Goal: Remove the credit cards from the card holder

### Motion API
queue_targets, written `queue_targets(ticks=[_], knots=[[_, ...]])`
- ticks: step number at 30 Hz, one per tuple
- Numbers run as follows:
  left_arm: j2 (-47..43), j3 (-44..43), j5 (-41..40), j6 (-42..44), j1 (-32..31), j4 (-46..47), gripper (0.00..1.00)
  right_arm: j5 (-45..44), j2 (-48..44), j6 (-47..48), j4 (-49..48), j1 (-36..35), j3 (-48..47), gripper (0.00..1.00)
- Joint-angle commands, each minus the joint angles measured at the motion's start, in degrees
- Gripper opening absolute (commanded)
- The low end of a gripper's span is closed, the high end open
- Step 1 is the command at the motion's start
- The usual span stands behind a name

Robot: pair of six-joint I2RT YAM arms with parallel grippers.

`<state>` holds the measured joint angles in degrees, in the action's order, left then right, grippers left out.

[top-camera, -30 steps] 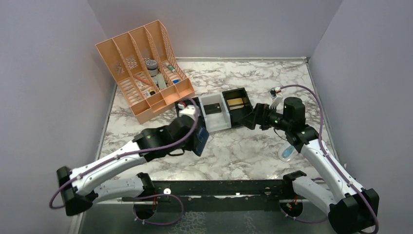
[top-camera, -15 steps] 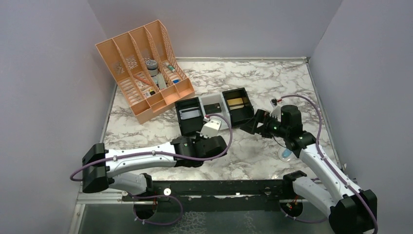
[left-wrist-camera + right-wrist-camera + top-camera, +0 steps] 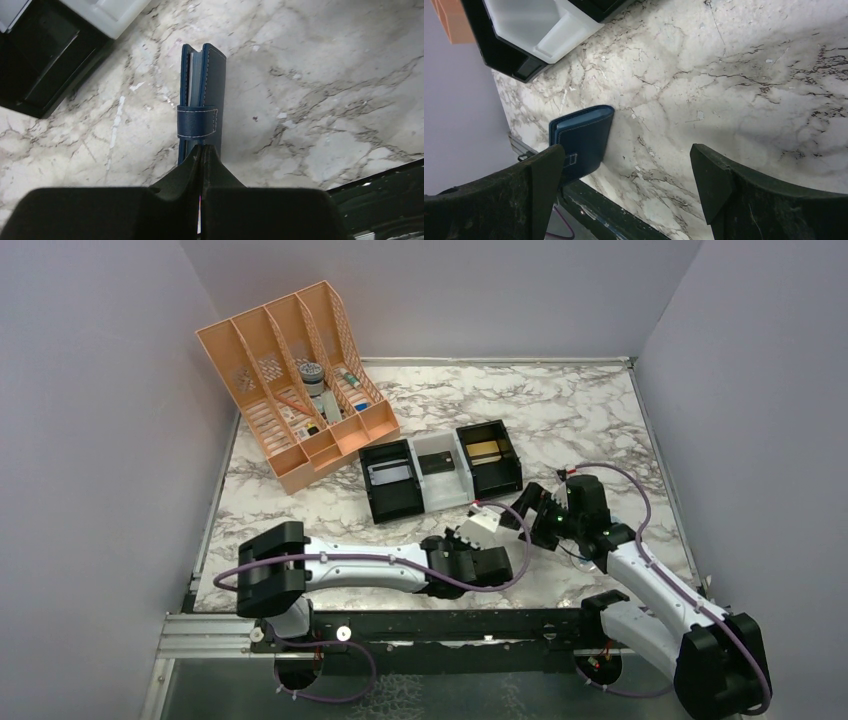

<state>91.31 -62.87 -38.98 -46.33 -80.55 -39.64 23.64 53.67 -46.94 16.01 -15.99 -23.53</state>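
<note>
The card holder (image 3: pixel 202 95) is a navy bifold wallet with a strap round it. It is held above the marble near the front rail, and also shows in the right wrist view (image 3: pixel 583 135). My left gripper (image 3: pixel 202 148) is shut on its near end and covers it from above (image 3: pixel 495 565). My right gripper (image 3: pixel 626 150) hangs open a little to the right (image 3: pixel 528 523), with nothing between its fingers. A gold-tan credit card (image 3: pixel 485 450) lies in the right black tray (image 3: pixel 508 458). Only blue-grey inner layers show between the wallet's flaps.
A white tray (image 3: pixel 455 480) and a left black tray (image 3: pixel 375 495) stand mid-table, each holding a flat card-like piece. An orange slotted rack (image 3: pixel 290 380) stands at the back left. The black front rail (image 3: pixel 430 622) runs just in front of the wallet. Purple walls enclose the table.
My left arm has swung right and toward the front edge, bringing the card holder down toward the marble. My right gripper has drawn back and lower, still open.
</note>
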Motion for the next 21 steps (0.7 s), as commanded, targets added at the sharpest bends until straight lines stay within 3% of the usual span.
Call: queue_targets(ticks=[1,6,9,11,17,21], knots=[[5.44,-5.26,-3.10,1.59,-1.37,1.26,0.01,-2.32,-2.06,-2.69,-4.55,0.43,1.34,0.99],[10.02,-8.46,-0.25,2.39,-1.79,1.51,0.12,-4.30,-2.44,-1.27,-2.78,0.43,1.02,0.99],[10.46,-9.25,1.66,5.05,-1.93,2.51,0.31,-4.63,-2.11,0.01,-1.54,0.43,0.62,0.99],[10.01,-9.67,2.99,6.23,-1.89,2.98,0.52,-4.54,-1.84,0.60,-0.92,0.43,0.44,0.99],[0.49,-5.41,8.69,10.05,-0.87,9.51,0.64,0.06,-1.22,2.62,-1.99,0.43,0.32,1.00],[-6.33,1.59,12.09,8.44,4.02,12.78,0.68,5.48,-1.82,2.29,-6.51,0.36,2.07,0.89]])
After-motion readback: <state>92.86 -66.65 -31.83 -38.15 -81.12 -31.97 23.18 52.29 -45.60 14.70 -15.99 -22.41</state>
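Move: The card holder is already pinched in the left fingers. The bare table spot it goes to lies about 5 cm right of the left hand, 2 cm ahead and some 6 cm below. The tray's white compartment is roughly 18 cm straight ahead of that hand, the left black compartment 16 cm ahead and 10 cm left, the right black one 20 cm ahead and 10 cm right. From the right hand, the spot is about 13 cm left, 5 cm back and 5 cm below. The card holder, carried by the left hand, goes about 4 cm to the right and some 2 cm down towards the bare table in front of the tray. The left fingers open from shut to about two-thirds and let go of it; then the emptied hand rises about 3.5 cm, turning some 10 degrees clockwise. ##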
